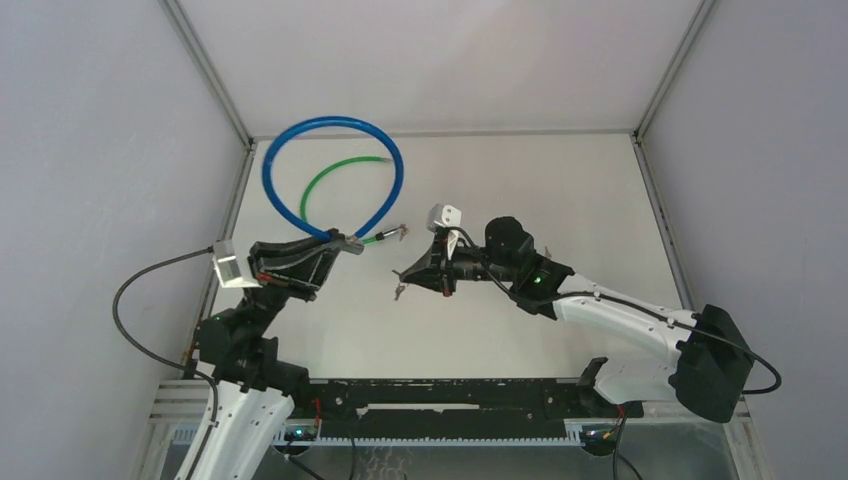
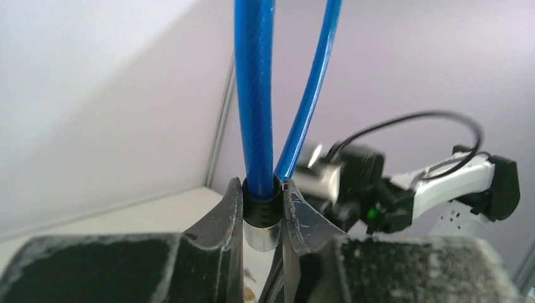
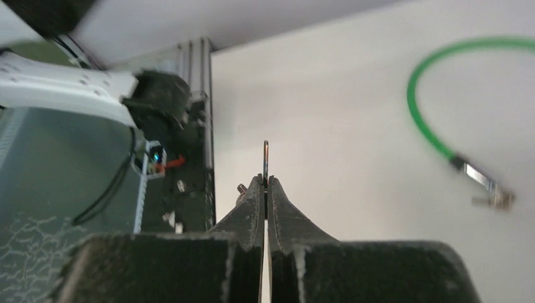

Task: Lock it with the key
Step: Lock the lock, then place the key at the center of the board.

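Note:
A blue cable lock [image 1: 330, 165] loops over the far left of the table. My left gripper [image 1: 345, 243] is shut on its black and silver lock barrel [image 2: 263, 214], with the blue cable [image 2: 254, 95] rising from it. My right gripper [image 1: 402, 275] is shut on a thin metal key [image 3: 265, 158], which sticks out past the fingertips; more keys hang below it [image 1: 399, 292]. The right gripper is to the right of the lock barrel, a little nearer, and apart from it.
A thin green cable [image 1: 340, 175] lies inside the blue loop, its metal end with small keys [image 1: 398, 233] on the table between the grippers; it also shows in the right wrist view [image 3: 435, 95]. Walls enclose the table on three sides.

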Robot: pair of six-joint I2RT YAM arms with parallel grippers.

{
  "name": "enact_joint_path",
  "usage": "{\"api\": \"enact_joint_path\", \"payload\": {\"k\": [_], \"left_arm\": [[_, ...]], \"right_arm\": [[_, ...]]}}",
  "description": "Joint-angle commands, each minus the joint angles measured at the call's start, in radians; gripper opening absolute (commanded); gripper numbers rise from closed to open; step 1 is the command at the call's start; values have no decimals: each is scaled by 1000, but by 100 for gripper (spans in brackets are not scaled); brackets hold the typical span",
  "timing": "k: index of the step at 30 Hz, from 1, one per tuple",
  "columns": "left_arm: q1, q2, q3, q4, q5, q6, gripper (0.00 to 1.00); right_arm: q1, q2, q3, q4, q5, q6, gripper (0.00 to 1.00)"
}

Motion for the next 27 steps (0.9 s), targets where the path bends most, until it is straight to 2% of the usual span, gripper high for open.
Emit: {"api": "enact_joint_path", "payload": {"k": [1,4,9,11,15,27], "left_arm": [[15,-19,103,170,-48,-10,0],[15,-24,99,157,-47,-5,0],[16,-36,85,142,-41,-9,0],[16,-43,79,126,-42,-9,0],[15,-51,67,97,-45,-21,0],[15,-60,45,13,-55,-52,0]], "right_arm": [[-25,-43,-56,-58,38,2,0],[-65,-60,-86,-77,63,61,0],[-246,-34,-148,-158,147,319,0],[-294,-12,-173,-211,206,390,0],[-369,45,-228,-265,218,508,0],[-406,156,-348,-238,259,698,0]]}}
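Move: The right hand, with the pulled-out key already pinched in it, is bound for open table roughly 4 cm ahead, 16 cm to its right and 27 cm below. The padlock lies about 11 cm ahead and 23 cm right, on the table; the green cable's lock some 18 cm straight ahead, also down there. The blue cable's lock is 3 cm ahead, 7 cm left and 8 cm above. From the left hand, that open spot is about 5 cm ahead, 24 cm right, 38 cm below. Still pinching the key, the right hand carries it away from the blue cable's lock, about 24 cm down and 15 cm right, bowing forward before easing back a little and slowing near the table. Its fingers swing from pointing left to slanting well downward. The left hand keeps its grip on the blue cable's lock end, rising some 4 cm and drawing back slightly, then starting to sink. ##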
